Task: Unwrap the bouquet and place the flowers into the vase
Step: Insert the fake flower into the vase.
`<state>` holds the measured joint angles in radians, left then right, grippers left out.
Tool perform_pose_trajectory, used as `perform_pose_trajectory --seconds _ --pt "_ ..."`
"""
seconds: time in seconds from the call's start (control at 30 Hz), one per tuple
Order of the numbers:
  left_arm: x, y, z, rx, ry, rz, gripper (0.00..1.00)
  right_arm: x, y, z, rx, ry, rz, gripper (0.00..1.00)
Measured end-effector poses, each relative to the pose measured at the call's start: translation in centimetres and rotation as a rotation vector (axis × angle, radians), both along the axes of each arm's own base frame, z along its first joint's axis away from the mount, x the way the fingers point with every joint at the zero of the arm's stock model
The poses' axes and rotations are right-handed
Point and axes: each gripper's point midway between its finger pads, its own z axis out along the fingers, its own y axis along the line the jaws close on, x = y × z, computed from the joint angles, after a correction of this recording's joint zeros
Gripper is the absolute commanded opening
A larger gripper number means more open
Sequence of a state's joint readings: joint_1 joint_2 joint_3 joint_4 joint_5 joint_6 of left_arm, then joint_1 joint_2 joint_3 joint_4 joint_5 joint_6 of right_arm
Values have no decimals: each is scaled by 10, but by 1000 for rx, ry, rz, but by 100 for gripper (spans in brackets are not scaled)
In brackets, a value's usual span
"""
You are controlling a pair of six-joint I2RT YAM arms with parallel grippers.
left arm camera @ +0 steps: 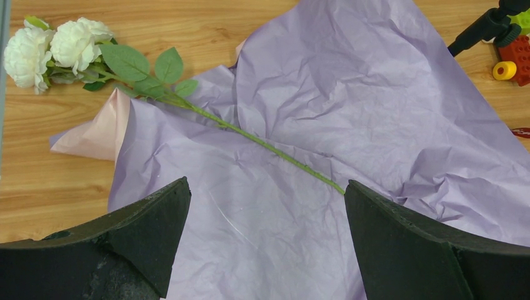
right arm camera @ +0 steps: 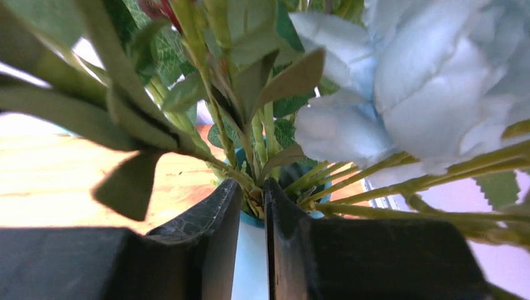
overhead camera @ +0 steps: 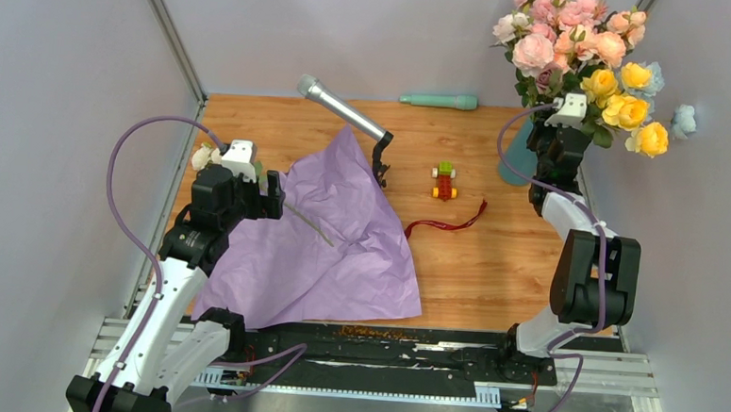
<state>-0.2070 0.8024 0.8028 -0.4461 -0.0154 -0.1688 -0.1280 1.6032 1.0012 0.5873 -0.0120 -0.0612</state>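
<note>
The teal vase [overhead camera: 514, 166] stands at the back right, holding pink, peach and yellow flowers [overhead camera: 578, 47]. My right gripper [overhead camera: 556, 131] is at its mouth. In the right wrist view its fingers [right arm camera: 253, 183] stand a narrow gap apart just below the vase rim [right arm camera: 252, 219], with green stems [right arm camera: 325, 181] fanning out above the tips and nothing clamped between the pads. The lilac paper wrap [overhead camera: 341, 242] lies spread flat. On it lies one cream rose stem [left arm camera: 269, 147], its blooms [left arm camera: 56, 47] off the paper's left edge. My left gripper [left arm camera: 265, 206] hovers open over the stem's leafy end.
A dark red ribbon [overhead camera: 450, 225] lies loose right of the paper. Behind it sit a small toy [overhead camera: 445, 182], a microphone [overhead camera: 343, 109] on a black stand and a mint-green rod [overhead camera: 438, 101]. Pale blue blooms [right arm camera: 406, 94] sit at the bouquet's right edge. Grey walls close in both sides.
</note>
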Motion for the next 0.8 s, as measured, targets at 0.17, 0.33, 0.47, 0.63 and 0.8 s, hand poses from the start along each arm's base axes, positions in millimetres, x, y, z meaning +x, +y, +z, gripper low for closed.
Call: perform_pose_trajectory --seconds 0.17,0.33,0.47,0.63,0.8 --pt "0 0 0 0 0 0 100 -2 0 -10 4 35 2 36" --pt "0 0 0 0 0 0 100 -7 1 -10 4 35 6 44" --pt "0 0 0 0 0 0 100 -17 4 -9 6 37 14 49" --pt "0 0 0 0 0 0 100 -31 8 -15 20 53 21 54" --pt "0 -2 0 -8 1 -6 100 -47 15 -18 51 61 29 57"
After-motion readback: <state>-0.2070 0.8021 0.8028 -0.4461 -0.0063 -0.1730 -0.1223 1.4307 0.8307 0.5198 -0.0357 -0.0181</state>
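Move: The vase stands just in front of the right gripper, its middle about 4 cm ahead, a centimetre or so right and some 10 cm lower; the rim is near fingertip height. On the table, some 20 cm below this gripper, the toy car is about 17 cm left and 2 cm ahead, and the teal torch roughly 18 cm left and 21 cm ahead. From the left gripper, the vase is some 62 cm right, 25 cm ahead and 10 cm lower. Keep opening the right gripper's already loosened fingers at the flower stems, from barely parted to a bit over half open. Sink about 1 cm first, then draw straight back some 5 cm away from the vase, easing slightly left and lower, with the fingers still pointing forward. ##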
